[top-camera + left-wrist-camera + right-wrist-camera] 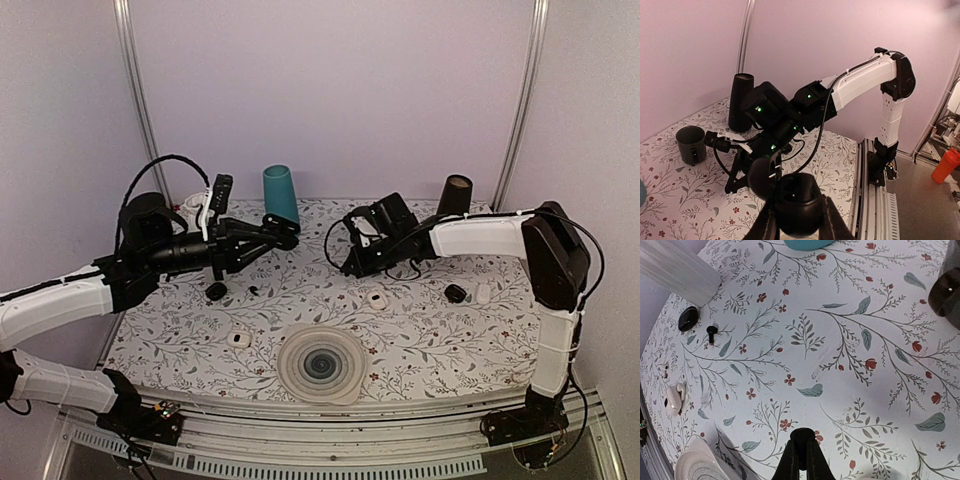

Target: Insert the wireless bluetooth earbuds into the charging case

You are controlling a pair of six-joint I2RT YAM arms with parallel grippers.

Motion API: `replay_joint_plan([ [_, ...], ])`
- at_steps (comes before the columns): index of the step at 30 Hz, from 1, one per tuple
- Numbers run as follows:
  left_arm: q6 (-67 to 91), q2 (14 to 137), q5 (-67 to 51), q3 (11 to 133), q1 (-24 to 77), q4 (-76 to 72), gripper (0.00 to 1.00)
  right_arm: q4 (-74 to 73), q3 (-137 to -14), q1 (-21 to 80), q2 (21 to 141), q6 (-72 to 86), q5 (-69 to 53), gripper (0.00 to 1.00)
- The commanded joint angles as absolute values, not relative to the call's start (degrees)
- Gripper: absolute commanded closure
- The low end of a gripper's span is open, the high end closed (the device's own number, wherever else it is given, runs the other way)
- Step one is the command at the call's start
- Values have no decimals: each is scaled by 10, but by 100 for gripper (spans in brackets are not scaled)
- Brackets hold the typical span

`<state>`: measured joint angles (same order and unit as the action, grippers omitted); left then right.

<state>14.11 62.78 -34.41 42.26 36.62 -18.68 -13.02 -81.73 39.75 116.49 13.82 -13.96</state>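
Observation:
My left gripper (288, 238) (799, 212) is shut on the black charging case (797, 200), held above the table with its lid (761, 177) swung open to the left. Right of it and apart from it, my right gripper (350, 262) (803, 441) is shut on a tiny black earbud (803, 435) above the floral cloth. Another small black earbud (711, 332) (253, 290) lies on the cloth beside a black pebble-like case (688, 318) (216, 291).
White earbud cases (238, 338) (377, 298) and a ribbed round plate (321, 365) lie toward the near edge. A teal cup (281, 192) and a tall dark cylinder (455, 195) stand at the back. A dark mug (691, 144) stands near the cylinder. Small black and white items (456, 293) lie right.

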Motion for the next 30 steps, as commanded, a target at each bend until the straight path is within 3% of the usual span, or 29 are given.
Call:
replay_joint_plan([
  [1, 131, 639, -401, 439, 357, -224, 100, -123, -776, 396, 1067, 116, -136, 97],
  [17, 135, 691, -534, 473, 354, -257, 100, -115, -679, 445, 771, 36, -251, 97],
  [30, 188, 717, -574, 467, 372, -317, 100, -130, -754, 546, 767, 6, -270, 97],
])
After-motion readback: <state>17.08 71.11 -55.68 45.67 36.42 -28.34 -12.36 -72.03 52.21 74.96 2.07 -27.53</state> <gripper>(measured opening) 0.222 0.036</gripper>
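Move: Above, behind and to the left of the right hand, the open charging case sits in the left fingers: about 15 cm back, 10 cm left and 23 cm higher. The mug stands some 11 cm ahead of the right hand and 4 cm right; the white case lies 4 cm back and 6 cm right, the round bowl 18 cm back and 5 cm left, all below. From the left hand, the held earbud is 15 cm forward, 11 cm right and 23 cm down. Carrying the black earbud in its still-closed fingertips, the right hand climbs about 27 cm and swings back some 19 cm towards the charging case, its fingers turning from slanting down to nearly level, pointing left. The left hand keeps its hold on the open case, eases a few centimetres back and right, and turns it about 20 degrees clockwise to face the earbud. ##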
